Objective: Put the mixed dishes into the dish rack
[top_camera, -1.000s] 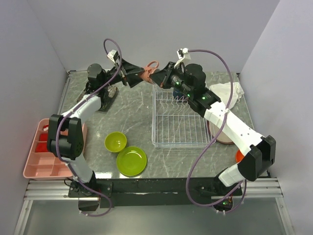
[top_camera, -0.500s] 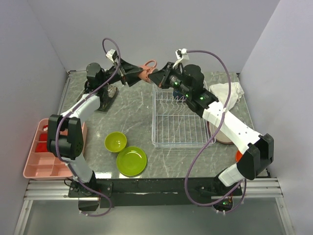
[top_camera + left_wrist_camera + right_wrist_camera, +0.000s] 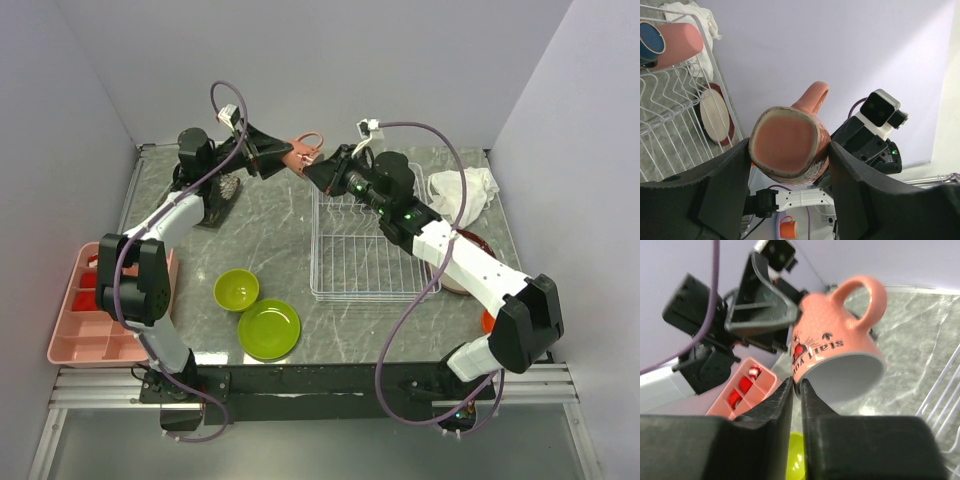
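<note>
The salmon cup hangs in the air behind the dish rack, between both arms. My left gripper is shut on its base end, one finger pressed on each side. My right gripper stands at the open end, its two narrow fingers close together on either side of the rim wall of the cup. A pink cup with a navy one beside it lies in the rack. The lime bowl and lime plate sit at the front left.
The pink divided tray is at the left edge. A black floral plate lies under the left arm. A brown plate and an orange bowl are right of the rack, with the white cloth at the back right.
The right arm has moved down a little, with the cup between the left gripper's fingers. The left fingers have closed in on the cup's base.
</note>
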Tool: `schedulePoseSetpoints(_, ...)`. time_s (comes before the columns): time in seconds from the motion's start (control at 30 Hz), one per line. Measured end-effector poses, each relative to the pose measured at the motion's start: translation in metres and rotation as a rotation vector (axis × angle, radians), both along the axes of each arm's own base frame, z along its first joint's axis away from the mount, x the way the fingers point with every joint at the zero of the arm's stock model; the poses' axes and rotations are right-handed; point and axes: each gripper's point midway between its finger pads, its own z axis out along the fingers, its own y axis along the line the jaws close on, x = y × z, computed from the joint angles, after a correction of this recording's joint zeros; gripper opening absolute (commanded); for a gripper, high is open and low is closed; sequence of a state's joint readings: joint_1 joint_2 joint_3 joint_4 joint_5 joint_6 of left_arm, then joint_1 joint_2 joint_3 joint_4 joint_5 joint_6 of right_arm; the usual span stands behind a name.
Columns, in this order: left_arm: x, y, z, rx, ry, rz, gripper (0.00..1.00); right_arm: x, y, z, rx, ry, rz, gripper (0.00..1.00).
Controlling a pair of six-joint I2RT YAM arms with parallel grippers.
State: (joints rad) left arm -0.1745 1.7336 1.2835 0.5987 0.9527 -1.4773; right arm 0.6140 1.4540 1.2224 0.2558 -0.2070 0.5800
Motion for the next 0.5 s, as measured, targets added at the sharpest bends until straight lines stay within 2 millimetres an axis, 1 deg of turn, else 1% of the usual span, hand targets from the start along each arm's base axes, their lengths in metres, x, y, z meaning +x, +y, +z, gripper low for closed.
schedulePoseSetpoints(0.03, 0.000, 0.000, 0.000, 0.000, 0.001, 0.000, 0.29, 0.000, 0.001, -0.001, -0.005, -0.001, 0.003, 0.38)
schedulePoseSetpoints(0.1, 0.000, 0.000, 0.001, -0.002, -0.008, 0.000, 0.27, -0.001, 0.003, -0.009, -0.023, 0.007, 0.010, 0.45)
schedulePoseSetpoints(0.2, 0.000, 0.000, 0.002, 0.001, -0.022, 0.003, 0.26, 0.001, 0.007, -0.026, -0.055, 0.036, 0.024, 0.48)
schedulePoseSetpoints(0.23, 0.001, 0.000, 0.001, 0.006, -0.024, 0.007, 0.25, 0.002, 0.008, -0.028, -0.060, 0.039, 0.027, 0.48)
schedulePoseSetpoints(0.27, 0.001, 0.001, 0.000, 0.009, -0.026, 0.009, 0.24, 0.002, 0.008, -0.029, -0.062, 0.039, 0.028, 0.52)
schedulePoseSetpoints(0.4, 0.002, 0.001, -0.003, 0.030, -0.060, 0.014, 0.22, 0.001, 0.007, -0.034, -0.085, 0.042, 0.030, 0.59)
schedulePoseSetpoints(0.5, 0.004, 0.001, -0.007, 0.061, -0.088, 0.019, 0.20, -0.001, 0.004, -0.047, -0.135, 0.067, 0.037, 0.64)
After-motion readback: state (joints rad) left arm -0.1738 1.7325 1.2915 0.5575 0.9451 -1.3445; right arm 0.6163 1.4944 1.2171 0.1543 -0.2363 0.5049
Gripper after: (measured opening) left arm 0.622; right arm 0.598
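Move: The coral mug hangs sideways between the two hands: its middle is about 3 cm right and 1 cm ahead of the left hand, at its height, and some 4 cm ahead, 2 cm left and 2 cm above the right hand. From the right hand, the dish rack's middle is level fore and aft, about 17 cm right and 26 cm down; the blue mug in it is roughly 9 cm ahead, 14 cm right and 24 cm down; the green bowl is 13 cm back, 17 cm left and 31 cm down. The right hand lets the coral mug go to the left: its fingers, only just parted at the rim, spread wide while the hand sinks nearly 5 cm away beneath the mug's open end, the fingertips tipping down some 10 degrees. The left hand keeps its grip around the bottom end of the mug and almost holds its place, settling less than a centimetre and turning only about five degrees. ##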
